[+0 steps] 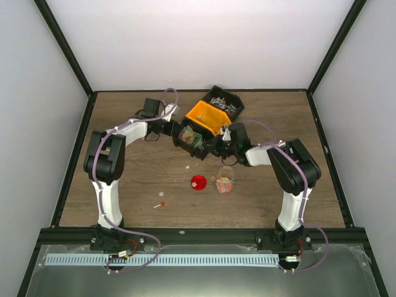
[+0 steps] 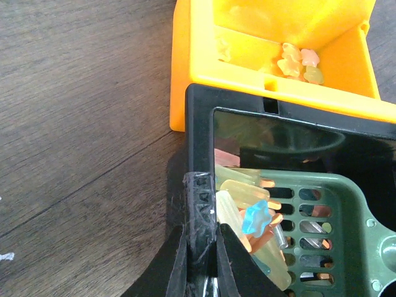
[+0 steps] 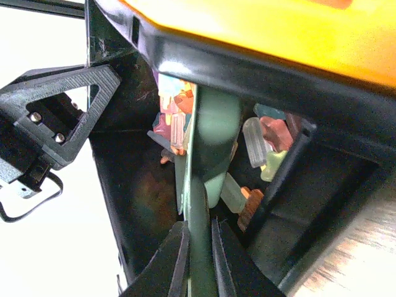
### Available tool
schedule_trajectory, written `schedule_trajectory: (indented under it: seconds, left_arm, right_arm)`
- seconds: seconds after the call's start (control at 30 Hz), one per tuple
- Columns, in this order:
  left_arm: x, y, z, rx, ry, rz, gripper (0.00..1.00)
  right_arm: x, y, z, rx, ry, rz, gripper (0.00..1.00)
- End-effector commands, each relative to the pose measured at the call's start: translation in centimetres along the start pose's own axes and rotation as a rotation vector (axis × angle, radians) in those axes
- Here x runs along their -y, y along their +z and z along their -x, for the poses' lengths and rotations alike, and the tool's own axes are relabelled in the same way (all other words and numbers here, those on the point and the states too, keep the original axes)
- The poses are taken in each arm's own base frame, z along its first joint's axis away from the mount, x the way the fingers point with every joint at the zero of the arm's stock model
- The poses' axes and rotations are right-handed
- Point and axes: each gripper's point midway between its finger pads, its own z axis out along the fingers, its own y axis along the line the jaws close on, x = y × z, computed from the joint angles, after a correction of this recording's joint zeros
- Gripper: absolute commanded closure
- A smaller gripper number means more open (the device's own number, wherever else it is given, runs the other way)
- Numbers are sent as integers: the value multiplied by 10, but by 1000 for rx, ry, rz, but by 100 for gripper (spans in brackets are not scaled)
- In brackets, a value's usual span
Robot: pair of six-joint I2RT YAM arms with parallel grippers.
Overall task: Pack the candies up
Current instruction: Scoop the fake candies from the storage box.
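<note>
The candies (image 2: 256, 215) lie heaped on a green slotted scoop (image 2: 328, 238) inside a small black bin (image 1: 189, 140) at the table's middle. More candies (image 2: 301, 61) sit in the orange bin (image 2: 272, 37) beside it. My left gripper (image 2: 201, 232) is shut on the black bin's left wall. My right gripper (image 3: 199, 230) is shut on the scoop's green handle (image 3: 204, 185), with candies (image 3: 175, 114) around the scoop inside the bin. In the top view the left gripper (image 1: 175, 131) and right gripper (image 1: 214, 143) flank the bin. A clear jar (image 1: 225, 180) holding some candies stands in front.
A round red lid (image 1: 198, 182) lies left of the jar. A second black bin (image 1: 224, 102) with mixed sweets stands behind the orange one. A few loose candies (image 1: 161, 203) are scattered on the wooden table toward the front left.
</note>
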Motion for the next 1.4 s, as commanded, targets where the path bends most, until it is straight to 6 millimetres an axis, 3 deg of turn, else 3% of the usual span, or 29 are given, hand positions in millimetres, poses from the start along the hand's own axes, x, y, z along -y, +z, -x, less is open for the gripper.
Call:
schedule_trajectory:
  seconds: [0.0, 0.43, 0.77, 1.37]
  left_arm:
    - [4, 7, -1, -17, -11, -6, 96]
    - [-9, 6, 5, -2, -39, 41, 96]
    - [-11, 3, 13, 11, -43, 48, 96]
    - [-13, 4, 7, -1, -44, 54, 96]
  right_arm:
    - [-19, -10, -26, -111, -2, 95, 99]
    - [-39, -31, -22, -76, -46, 121, 99]
    - [-33, -47, -21, -67, -29, 162, 99]
    - [-53, -84, 1, -30, -31, 279, 99]
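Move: The right hand still pinches the green scoop's handle, its loaded blade inside the near black compartment, whose middle is about 5 cm left and 3 cm forward of this hand. The clear jar the candies go to stands roughly 13 cm back and 6 cm right, slightly lower; the red lid about 14 cm back and 3 cm left. The yellow compartment is some 11 cm straight ahead. From the left hand the jar lies about 20 cm back and 17 cm right. Keeping its pinch on the handle, the right hand lifts the loaded scoop out of the black compartment: about 6 cm up in two rises, with a shift to its right between them, ending some 4 cm right and 2 cm back, away from the left hand. The wrist rolls about 10 degrees, raising the blade end. The left hand stays shut on the compartment's rim. ##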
